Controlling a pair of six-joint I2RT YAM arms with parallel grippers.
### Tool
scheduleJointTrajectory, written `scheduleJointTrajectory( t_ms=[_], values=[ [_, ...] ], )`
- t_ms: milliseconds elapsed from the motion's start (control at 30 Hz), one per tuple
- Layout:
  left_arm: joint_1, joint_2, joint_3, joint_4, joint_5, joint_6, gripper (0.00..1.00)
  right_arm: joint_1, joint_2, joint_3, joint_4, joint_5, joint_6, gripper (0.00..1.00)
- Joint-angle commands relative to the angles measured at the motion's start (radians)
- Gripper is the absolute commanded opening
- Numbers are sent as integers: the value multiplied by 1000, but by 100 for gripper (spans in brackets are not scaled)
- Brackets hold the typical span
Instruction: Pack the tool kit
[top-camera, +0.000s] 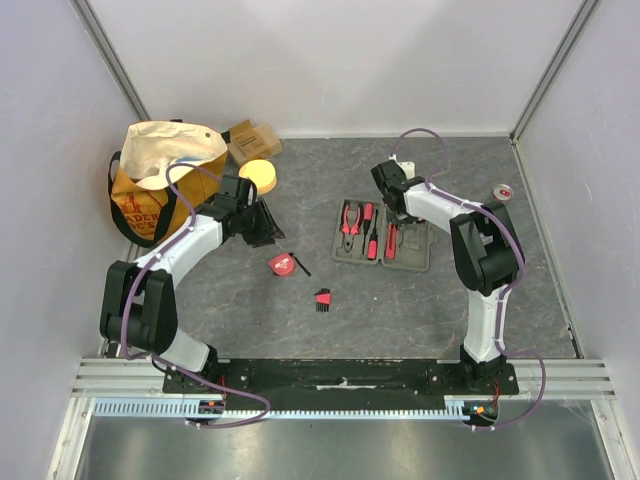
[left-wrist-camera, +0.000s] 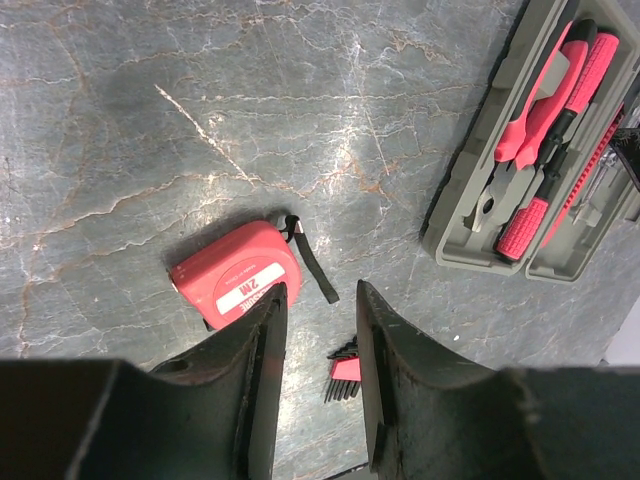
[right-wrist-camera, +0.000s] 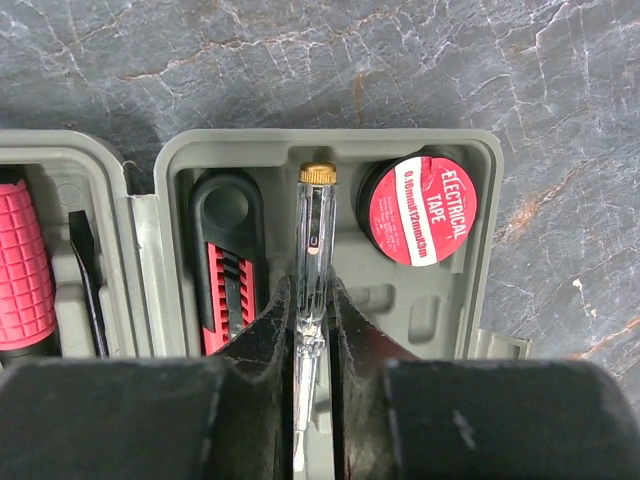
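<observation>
The grey-green tool case (top-camera: 383, 256) lies open at the table's middle right, holding red-and-black pliers (top-camera: 350, 217) and screwdrivers. In the right wrist view my right gripper (right-wrist-camera: 311, 290) is shut on a clear tester screwdriver (right-wrist-camera: 312, 230) with a brass cap, held over the case's right half (right-wrist-camera: 440, 310), between a red-and-black utility knife (right-wrist-camera: 227, 262) and a roll of electrical tape (right-wrist-camera: 420, 210). My left gripper (left-wrist-camera: 320, 300) is open and empty above the table. A red tape measure (left-wrist-camera: 235, 278) and a red hex key set (left-wrist-camera: 344, 370) lie below it.
An orange-and-cream tote bag (top-camera: 160, 180) stands at the back left, with a cardboard box (top-camera: 252, 138) and a yellow round object (top-camera: 258, 175) beside it. A small tape roll (top-camera: 503, 190) lies at the far right. Grey walls enclose the table.
</observation>
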Motion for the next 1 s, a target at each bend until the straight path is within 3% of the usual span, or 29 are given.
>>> scheduleJointTrajectory(
  t_ms=[0, 233, 367, 633, 833, 967],
  values=[
    [6, 10, 41, 15, 25, 41, 40, -8, 6, -30, 20, 40, 1, 21],
    [6, 15, 39, 15, 28, 39, 40, -6, -51, -41, 28, 33, 7, 38],
    [7, 18, 39, 13, 33, 38, 39, -6, -79, -44, 37, 23, 2, 39],
    [4, 9, 30, 15, 33, 38, 39, -6, -93, -55, 41, -12, 18, 28],
    [6, 6, 24, 15, 33, 39, 39, -6, -119, -67, 47, -16, 34, 39],
    [6, 4, 22, 15, 33, 41, 39, -6, -134, -66, 52, -24, 47, 41]
  ],
)
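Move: The clear tester screwdriver lies between the right hand's fingertips, its middle about 1 cm behind the hand point and level with it in height and sideways, in the right half of the tool case. The electrical tape is some 4 cm ahead and 4 cm to the right; the red utility knife lies 3 cm to the left and 1 cm back, both roughly 1 cm lower. From the idle left hand the tester is about 28 cm to the right, 4 cm ahead and 7 cm below. The clear tester screwdriver, already down in the case between knife and tape, is let go by the right hand: its fingers spread, draw partly in again, then spread wider to nearly half open. The hand barely shifts, easing about half a centimetre back, and only at the last rises roughly 1 cm off the tester, still pointing steeply down. ##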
